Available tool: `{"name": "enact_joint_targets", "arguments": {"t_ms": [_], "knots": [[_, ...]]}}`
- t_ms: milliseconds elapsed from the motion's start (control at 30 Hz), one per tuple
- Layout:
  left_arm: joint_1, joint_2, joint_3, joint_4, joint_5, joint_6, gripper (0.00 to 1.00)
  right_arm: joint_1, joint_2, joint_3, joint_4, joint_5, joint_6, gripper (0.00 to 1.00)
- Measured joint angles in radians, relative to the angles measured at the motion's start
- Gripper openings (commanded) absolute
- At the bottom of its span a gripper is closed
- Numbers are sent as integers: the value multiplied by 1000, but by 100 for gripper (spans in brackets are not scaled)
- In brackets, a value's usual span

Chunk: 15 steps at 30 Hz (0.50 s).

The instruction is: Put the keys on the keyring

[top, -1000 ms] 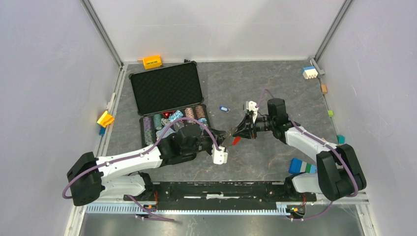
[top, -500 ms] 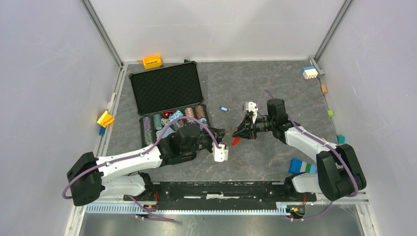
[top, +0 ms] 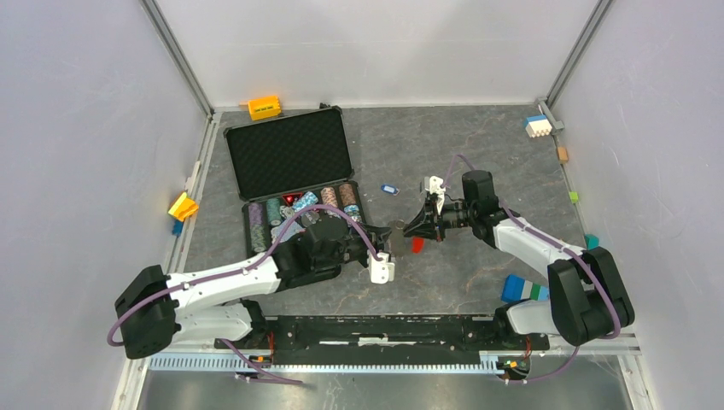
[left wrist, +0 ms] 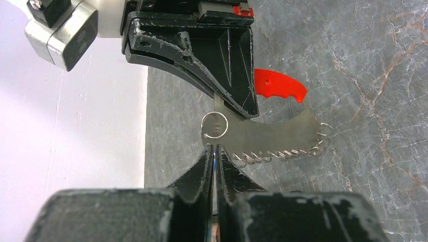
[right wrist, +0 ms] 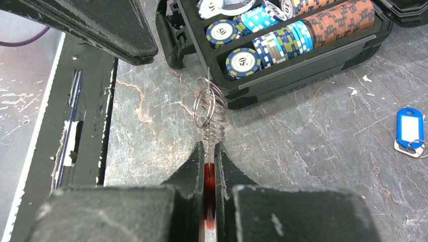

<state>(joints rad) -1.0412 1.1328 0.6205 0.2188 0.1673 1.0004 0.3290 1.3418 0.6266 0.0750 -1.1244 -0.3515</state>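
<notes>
The keyring (left wrist: 267,132), a thin silvery plate with small wire rings along its edge and a red strip (left wrist: 279,84), hangs above the table. My right gripper (right wrist: 208,151) is shut on that red strip (right wrist: 208,179), with the rings (right wrist: 206,108) sticking out past its tips. Facing it, my left gripper (left wrist: 216,149) is shut and empty, its tips just under the end ring (left wrist: 215,123). From above, the two grippers (top: 393,236) (top: 410,229) meet mid-table over the red strip (top: 417,245). A blue key (right wrist: 409,128) (top: 389,190) tag lies on the table.
An open black case (top: 289,152) with rows of poker chips (right wrist: 262,40) stands just left of the grippers. Coloured blocks lie along the walls: orange (top: 265,107), yellow (top: 183,206), white-blue (top: 537,125), and blue-green (top: 522,289) near the right arm's base.
Both grippers' jaws have closed down. The right gripper has stayed in place with the keyring.
</notes>
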Motion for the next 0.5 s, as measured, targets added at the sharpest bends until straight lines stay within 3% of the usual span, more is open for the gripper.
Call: {"name": "enact_joint_targets", "arguments": {"t_ms": [100,267,500], "knots": [[0,-3,0,0,-4,0,22,0,0,2,-14,0,-15,0],[1,-3,-9,8,-10,-1,49,0,0,13,-43,-5,-43,0],[16,48,-21,72,-39,-53,52,0,0,23,-55,-23,-58,0]]}}
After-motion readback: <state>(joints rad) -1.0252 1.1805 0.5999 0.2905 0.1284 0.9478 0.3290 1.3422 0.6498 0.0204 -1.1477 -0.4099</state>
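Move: The large ring at the top corner of the red-handled metal plate is just beyond the left fingertips, about 3 cm to their right, 2 cm ahead and 4 cm lower. The plate's red handle is roughly 6 cm right, 3 cm back and 9 cm down; the blue key tag lies some 13 cm straight ahead on the table, 17 cm below. From the right hand, which holds the plate, the ring is about 3 cm left, level fore and aft, and 1 cm higher. The left hand opens its nearly shut fingers to about half wide and, after barely stirring at first, eases forward and down by nearly 2 cm in all towards the ringed corner of the plate, its fingers still pointing mostly right. The right hand keeps its pinch on the plate beside the large ring and holds it practically still, its fingers staying shut. ##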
